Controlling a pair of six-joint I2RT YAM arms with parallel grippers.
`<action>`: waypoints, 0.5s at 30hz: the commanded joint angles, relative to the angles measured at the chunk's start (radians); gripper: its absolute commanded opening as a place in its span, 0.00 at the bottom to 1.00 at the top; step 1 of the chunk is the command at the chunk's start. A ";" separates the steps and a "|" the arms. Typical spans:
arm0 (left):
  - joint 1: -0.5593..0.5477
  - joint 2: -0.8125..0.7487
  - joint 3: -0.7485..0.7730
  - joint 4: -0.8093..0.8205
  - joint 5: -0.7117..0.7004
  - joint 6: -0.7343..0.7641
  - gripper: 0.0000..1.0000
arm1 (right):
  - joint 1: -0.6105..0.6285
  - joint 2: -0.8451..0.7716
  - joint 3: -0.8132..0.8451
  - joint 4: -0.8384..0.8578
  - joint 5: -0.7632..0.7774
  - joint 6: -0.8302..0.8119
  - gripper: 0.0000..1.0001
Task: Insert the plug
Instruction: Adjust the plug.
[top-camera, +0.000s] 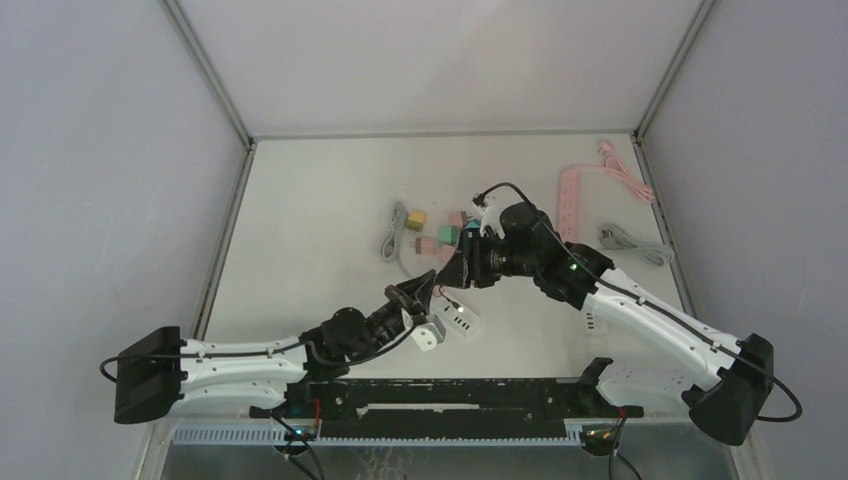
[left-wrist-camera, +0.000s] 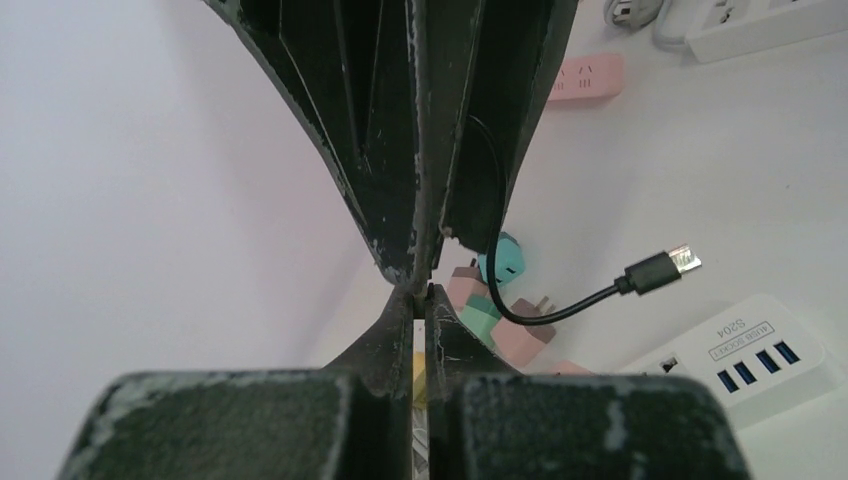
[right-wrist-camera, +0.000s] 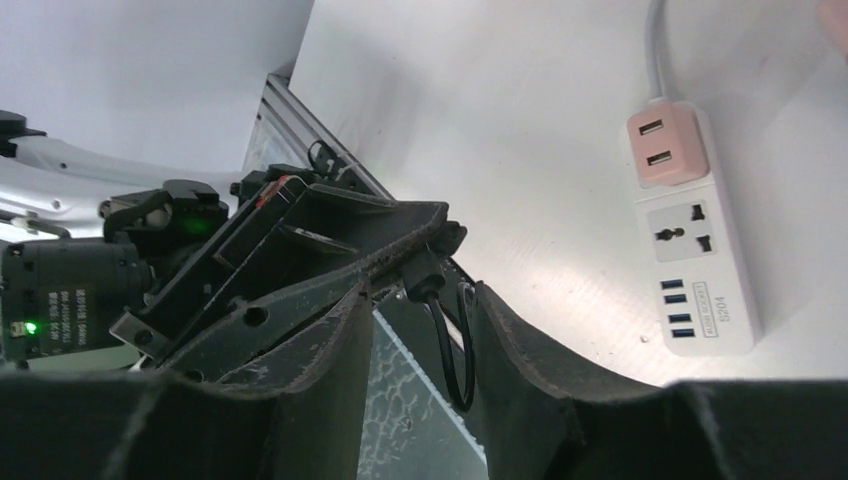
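Observation:
A black cable's plug (right-wrist-camera: 422, 272) hangs at the tip of my left gripper (right-wrist-camera: 300, 250), which is shut on it. My right gripper (right-wrist-camera: 418, 292) is open around that plug, and the cable loop (right-wrist-camera: 455, 370) hangs between its fingers without being pinched. From above, the left gripper (top-camera: 430, 285) and right gripper (top-camera: 447, 278) meet tip to tip over the white power strip (top-camera: 458, 320). In the left wrist view my left gripper (left-wrist-camera: 422, 292) touches the right fingers (left-wrist-camera: 400, 150). The cable's free end (left-wrist-camera: 662, 268) hangs above the strip's USB ports (left-wrist-camera: 760, 358).
Small coloured cube adapters (top-camera: 430, 235) lie behind the grippers, and the white box beside the strip is my left gripper's camera. A pink power strip (top-camera: 572, 200) and a grey cable (top-camera: 635, 243) lie at the right. The strip has a pink USB end (right-wrist-camera: 665, 145).

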 joint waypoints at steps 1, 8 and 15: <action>-0.010 0.013 0.039 0.117 -0.016 0.025 0.00 | -0.019 0.016 0.003 0.093 -0.070 0.098 0.46; -0.013 0.039 0.030 0.167 -0.022 0.038 0.00 | -0.067 -0.002 -0.043 0.162 -0.098 0.237 0.34; -0.017 0.058 0.030 0.186 -0.022 0.048 0.00 | -0.095 -0.027 -0.083 0.204 -0.114 0.320 0.28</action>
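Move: The plug is already pinched in the left fingertips, its body about 1 cm ahead and 1 cm right of that hand. From the right hand it lies straight left about 1 cm and 1 cm lower, between the open fingertips. The white power strip's middle is roughly 8 cm ahead of the right hand, level sideways and some 18 cm below; the pink charger on it sits about 12 cm ahead, 4 cm left and 16 cm below. Right fingers narrow around the left-held plug as the hand rolls some 15 degrees and edges 1 cm forward. ##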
